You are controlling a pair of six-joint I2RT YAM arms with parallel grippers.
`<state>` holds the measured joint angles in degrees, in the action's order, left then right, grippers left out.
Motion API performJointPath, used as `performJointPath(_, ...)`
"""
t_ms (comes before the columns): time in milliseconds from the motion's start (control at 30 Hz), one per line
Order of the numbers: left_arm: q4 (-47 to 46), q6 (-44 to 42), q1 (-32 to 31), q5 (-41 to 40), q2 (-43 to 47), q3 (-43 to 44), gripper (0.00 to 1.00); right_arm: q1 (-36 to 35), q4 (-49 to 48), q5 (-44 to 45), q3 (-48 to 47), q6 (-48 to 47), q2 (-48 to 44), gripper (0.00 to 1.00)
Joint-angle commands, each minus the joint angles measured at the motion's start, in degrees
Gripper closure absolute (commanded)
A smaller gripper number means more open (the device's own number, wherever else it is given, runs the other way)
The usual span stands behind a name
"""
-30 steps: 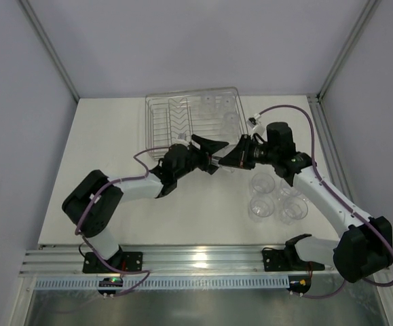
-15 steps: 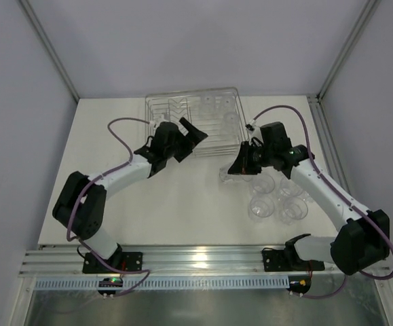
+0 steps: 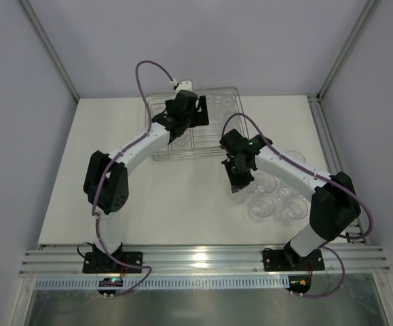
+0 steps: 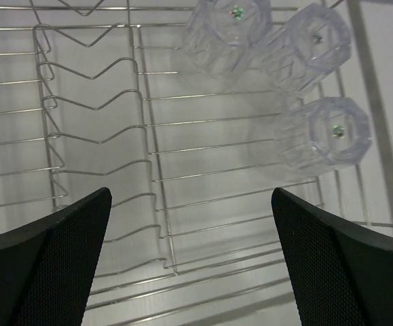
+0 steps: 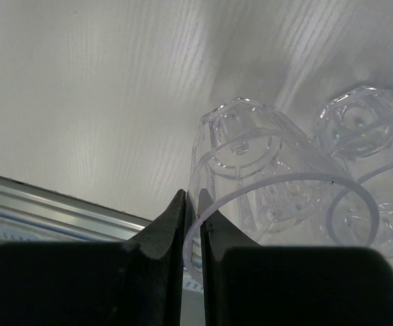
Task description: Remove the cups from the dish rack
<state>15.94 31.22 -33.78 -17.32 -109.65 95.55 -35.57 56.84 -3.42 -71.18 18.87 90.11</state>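
The dish rack (image 3: 157,132) of silvery wire stands at the back of the table. My left gripper (image 3: 195,113) hovers over it, open and empty (image 4: 189,195). Below it lie the V-shaped dividers (image 4: 91,136). Three clear cups (image 4: 332,132) stand upside down in the rack's far right corner. My right gripper (image 3: 239,182) is shut on the rim of a clear cup (image 5: 264,176), with one finger inside the wall and one outside (image 5: 191,204). The held cup hangs tilted just left of several cups (image 3: 263,207) standing on the table at the right.
A metal rail (image 3: 196,258) runs along the table's near edge. Grey walls with metal posts (image 3: 50,51) close in the table on the left, back and right. The right arm's cable (image 3: 250,122) loops over the rack's right end.
The grippers were together at mid-table. My left gripper opened wide and swung back over the rack. My right gripper carried the cup down towards the cups on the table.
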Motion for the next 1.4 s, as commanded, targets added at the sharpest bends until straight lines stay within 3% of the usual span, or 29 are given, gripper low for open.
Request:
performJointPath(0, 4.1, -10.4, -0.1, -5.7, -4.7, 4.6, 0.0, -1.3, 4.3, 8.3, -3.3, -0.3, 0.5, 0.96)
performJointPath(267, -3.9, -17.4, -0.1, -5.6, -13.7, 9.6, 0.0, -1.5, 3.9, 6.9, -1.6, -0.7, 1.0, 0.94)
performJointPath(300, -4.8, -17.9, -0.1, -5.4, -14.4, 10.1, 0.0, -1.4, 3.8, 6.5, -1.6, -0.8, 1.0, 0.84)
performJointPath(500, -9.9, -19.4, -0.1, -3.0, -18.2, 15.0, 0.0, -1.5, 2.8, -2.7, -2.5, -1.9, -0.7, 0.52)
performJointPath(600, -13.1, -20.7, -0.1, -2.1, -20.2, 16.9, 0.0, -1.5, 3.1, -6.2, -4.8, -2.3, -1.5, 0.38)
performJointPath(700, -15.4, -22.7, -0.1, -2.3, -23.5, 19.8, 0.0, -1.3, 3.8, -6.2, -8.5, -2.3, -2.6, 0.31)
performJointPath(967, -18.8, -22.5, 1.0, -1.8, -33.9, 29.3, 0.0, 4.2, 5.3, -7.5, -15.2, -0.7, -6.3, 0.27)
performJointPath(1133, -23.3, -20.2, 2.6, -2.2, -39.8, 34.0, 0.0, 11.8, 5.1, -10.4, -15.7, -2.0, -8.9, 0.27)
performJointPath(1367, -26.5, -17.2, 4.4, -2.9, -46.4, 41.7, 0.0, 13.5, 4.2, -12.0, -13.5, -2.1, -9.1, 0.27)
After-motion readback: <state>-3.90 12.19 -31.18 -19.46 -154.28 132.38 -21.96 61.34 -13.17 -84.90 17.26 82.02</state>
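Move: From the left gripper, the back-row cup in the dish rack is about 19 cm ahead, 7 cm right and 14 cm down. Beside that cup, one cup stands 8 cm farther right and another 9 cm right and 7 cm nearer. The right gripper's held cup has its middle 3 cm ahead, 3 cm right and 4 cm below; of the standing cups, one is 3 cm ahead and 12 cm right, another 5 cm back and 10 cm right. Bring the left gripper, kept wide open, forward about 16 cm and a bit right, dipping, rising slightly over the rack, then sinking to end some 13 cm lower, fingers tipped up, just short of the back-row cup. Meanwhile ease the right gripper slightly right and down, open to let go of the cup's rim, then lift away about 12 cm and somewhat forward. ##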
